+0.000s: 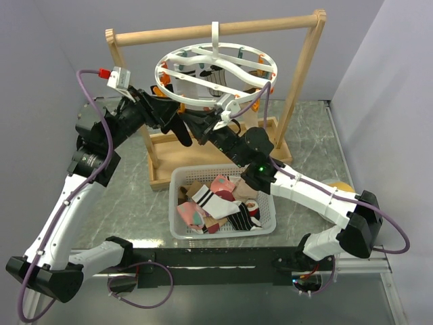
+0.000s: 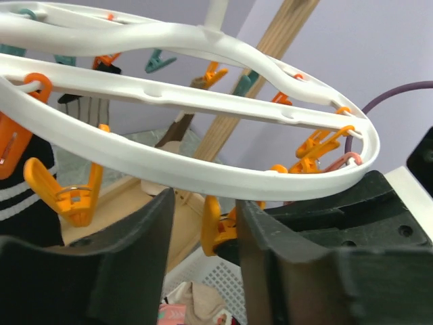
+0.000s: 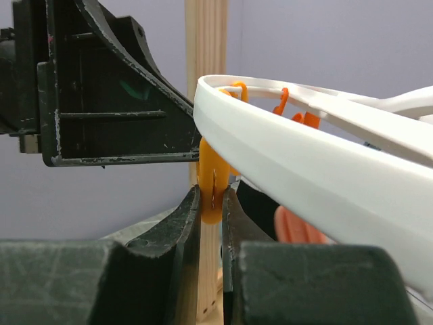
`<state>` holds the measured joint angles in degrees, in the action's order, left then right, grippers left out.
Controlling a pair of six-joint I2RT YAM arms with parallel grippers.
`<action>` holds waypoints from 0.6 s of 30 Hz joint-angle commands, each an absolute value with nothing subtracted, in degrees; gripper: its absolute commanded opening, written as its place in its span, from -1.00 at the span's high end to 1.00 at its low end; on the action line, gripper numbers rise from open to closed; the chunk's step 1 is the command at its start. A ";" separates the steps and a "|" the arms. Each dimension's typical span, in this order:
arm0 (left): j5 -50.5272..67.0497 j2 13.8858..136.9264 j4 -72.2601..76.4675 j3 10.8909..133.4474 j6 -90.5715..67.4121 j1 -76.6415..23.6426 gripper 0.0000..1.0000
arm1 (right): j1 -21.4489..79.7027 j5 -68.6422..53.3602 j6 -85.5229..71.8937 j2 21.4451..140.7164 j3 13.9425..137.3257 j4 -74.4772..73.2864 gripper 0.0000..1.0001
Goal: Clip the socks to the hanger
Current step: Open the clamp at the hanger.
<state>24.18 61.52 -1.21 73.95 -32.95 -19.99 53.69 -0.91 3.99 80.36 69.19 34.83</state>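
The white ring hanger hangs from a hook, with orange and teal pegs under it. My right gripper is shut on an orange peg under the near rim. My left gripper is open, its fingers apart on either side of that same orange peg. In the top view both grippers, left and right, meet under the ring's near-left edge. A black sock dangles there; I cannot tell what holds it. A striped sock hangs clipped. More socks lie in the basket.
The hanger hangs on a tall wooden frame with a wooden base tray. A white perforated basket stands in front of it, between the arms. A yellow object lies at the right behind my right arm.
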 commanded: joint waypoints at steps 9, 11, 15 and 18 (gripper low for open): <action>27.86 57.83 2.90 71.72 -32.08 -20.04 -0.35 | 55.28 -3.78 3.08 81.65 71.98 32.87 1.00; 28.47 57.75 2.64 71.72 -31.38 -20.04 -0.41 | 55.20 -3.52 2.81 81.48 71.72 33.22 1.00; 27.69 55.81 1.85 69.70 -29.54 -20.04 -0.44 | 55.11 -2.99 3.16 80.69 71.19 33.49 1.00; 27.77 54.76 1.15 68.56 -29.09 -19.78 -0.45 | 55.02 -2.99 3.43 80.68 71.54 33.05 1.00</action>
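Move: The yellow clip being worked on hangs from the hanger's near rim, about 1 cm ahead of the left hand and 2 cm to its right, level with the fingertips; the right hand already pinches its lower part, the clip's middle some 1 cm above that hand. From the left hand, a second yellow clip is roughly 4 cm ahead and 2 cm left at like height, and the hung black striped sock about 9 cm ahead, 2 cm left and 7 cm lower. Leftward and slightly back, the left hand eases about 1.5 cm away from the pinched yellow clip, sinking only slightly and turning some 5 degrees counter-clockwise, while its half-open fingers spread wide. The right hand stays practically in place, keeping its pinch on the clip's lower part under the rim. ##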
